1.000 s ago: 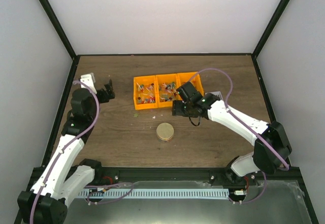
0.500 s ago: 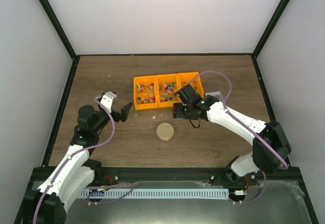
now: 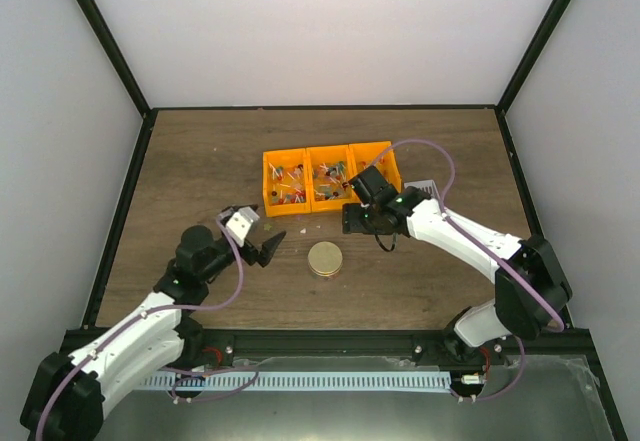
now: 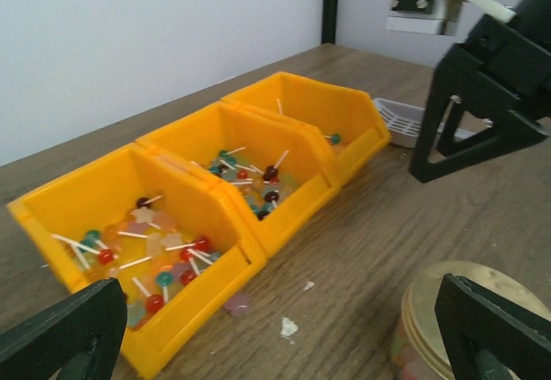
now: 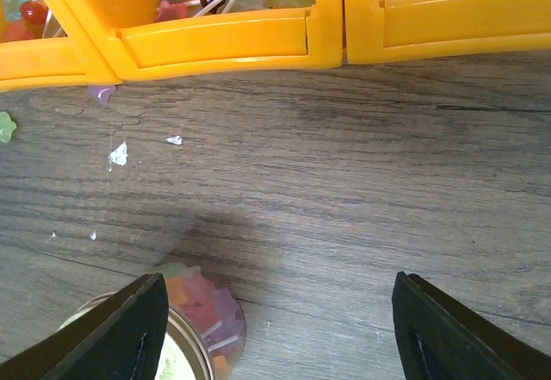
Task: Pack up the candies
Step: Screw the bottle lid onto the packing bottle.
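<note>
The candies (image 4: 159, 255) are small lollipops and flower-shaped sweets in mixed colours. They lie in three joined orange bins (image 3: 330, 176), and one pale purple candy (image 4: 237, 304) lies loose on the wood in front. A jar with a round gold lid (image 3: 324, 259) stands in front of the bins, with coloured sweets showing through its side (image 5: 202, 315). My left gripper (image 3: 262, 236) is open, just left of the jar, and faces the bins. My right gripper (image 3: 352, 223) hangs open above the wood between the bins and the jar, with nothing between its fingers (image 5: 112, 328).
A white slotted scoop (image 3: 422, 189) lies right of the bins, behind my right arm. White crumbs (image 5: 118, 153) and two stray sweets (image 5: 102, 94) dot the wood near the bins' front. The dark frame rails run along the table's sides.
My left arm has swung from the table's left edge toward the middle and now sits beside the jar. The right arm has barely moved.
</note>
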You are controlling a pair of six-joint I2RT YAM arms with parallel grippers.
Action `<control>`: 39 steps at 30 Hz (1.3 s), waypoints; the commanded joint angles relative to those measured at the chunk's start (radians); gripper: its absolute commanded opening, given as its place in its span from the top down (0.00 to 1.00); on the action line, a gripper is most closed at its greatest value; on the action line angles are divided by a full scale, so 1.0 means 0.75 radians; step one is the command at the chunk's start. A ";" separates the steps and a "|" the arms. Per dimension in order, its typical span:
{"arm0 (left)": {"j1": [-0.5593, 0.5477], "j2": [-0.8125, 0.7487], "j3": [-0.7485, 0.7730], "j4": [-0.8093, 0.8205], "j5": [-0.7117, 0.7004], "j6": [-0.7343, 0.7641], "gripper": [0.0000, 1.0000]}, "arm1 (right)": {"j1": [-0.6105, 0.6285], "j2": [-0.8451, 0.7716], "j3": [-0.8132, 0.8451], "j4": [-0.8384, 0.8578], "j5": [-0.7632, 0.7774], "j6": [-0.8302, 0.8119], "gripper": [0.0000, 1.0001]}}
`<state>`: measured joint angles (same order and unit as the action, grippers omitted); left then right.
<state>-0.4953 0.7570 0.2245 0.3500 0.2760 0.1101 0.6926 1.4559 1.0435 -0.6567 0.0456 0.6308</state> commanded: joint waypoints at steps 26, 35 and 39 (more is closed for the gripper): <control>-0.673 0.718 -0.233 0.791 -0.445 -0.045 0.00 | -0.101 -0.029 -0.081 0.012 0.001 -0.159 0.27; -0.674 1.179 -0.196 1.264 -0.420 -0.116 0.00 | -0.119 -0.006 -0.062 0.010 0.006 -0.197 0.27; -0.680 1.338 -0.164 1.399 -0.413 -0.166 0.00 | -0.136 -0.002 -0.056 -0.002 0.010 -0.218 0.27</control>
<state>-0.9958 1.6794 0.0792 1.1809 -0.0441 0.0380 0.6102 1.4464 0.9611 -0.6567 0.0448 0.4976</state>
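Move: The packing bottle, its lid already sitting on top, lies about 11 cm to the left hand's right, some 4 cm back towards the base and 15 cm below. The candy tray's middle is roughly 19 cm beyond the bottle and 2 cm farther right; the right gripper hovers about 7 cm farther out than the bottle and 8 cm to its right. From the right hand the bottle is some 8 cm left, 7 cm back and 9 cm below. Heading for the packing bottle with its fingers kept wide open, the left hand sweeps right and back while starting to sink, then drops almost straight down beside it, about 15 cm down and 8 cm right in all, turning some 10 degrees clockwise and tipping slightly down; no touch is seen. The right hand, half open and empty, eases about 4 cm right, away from the bottle, sinking a little. ##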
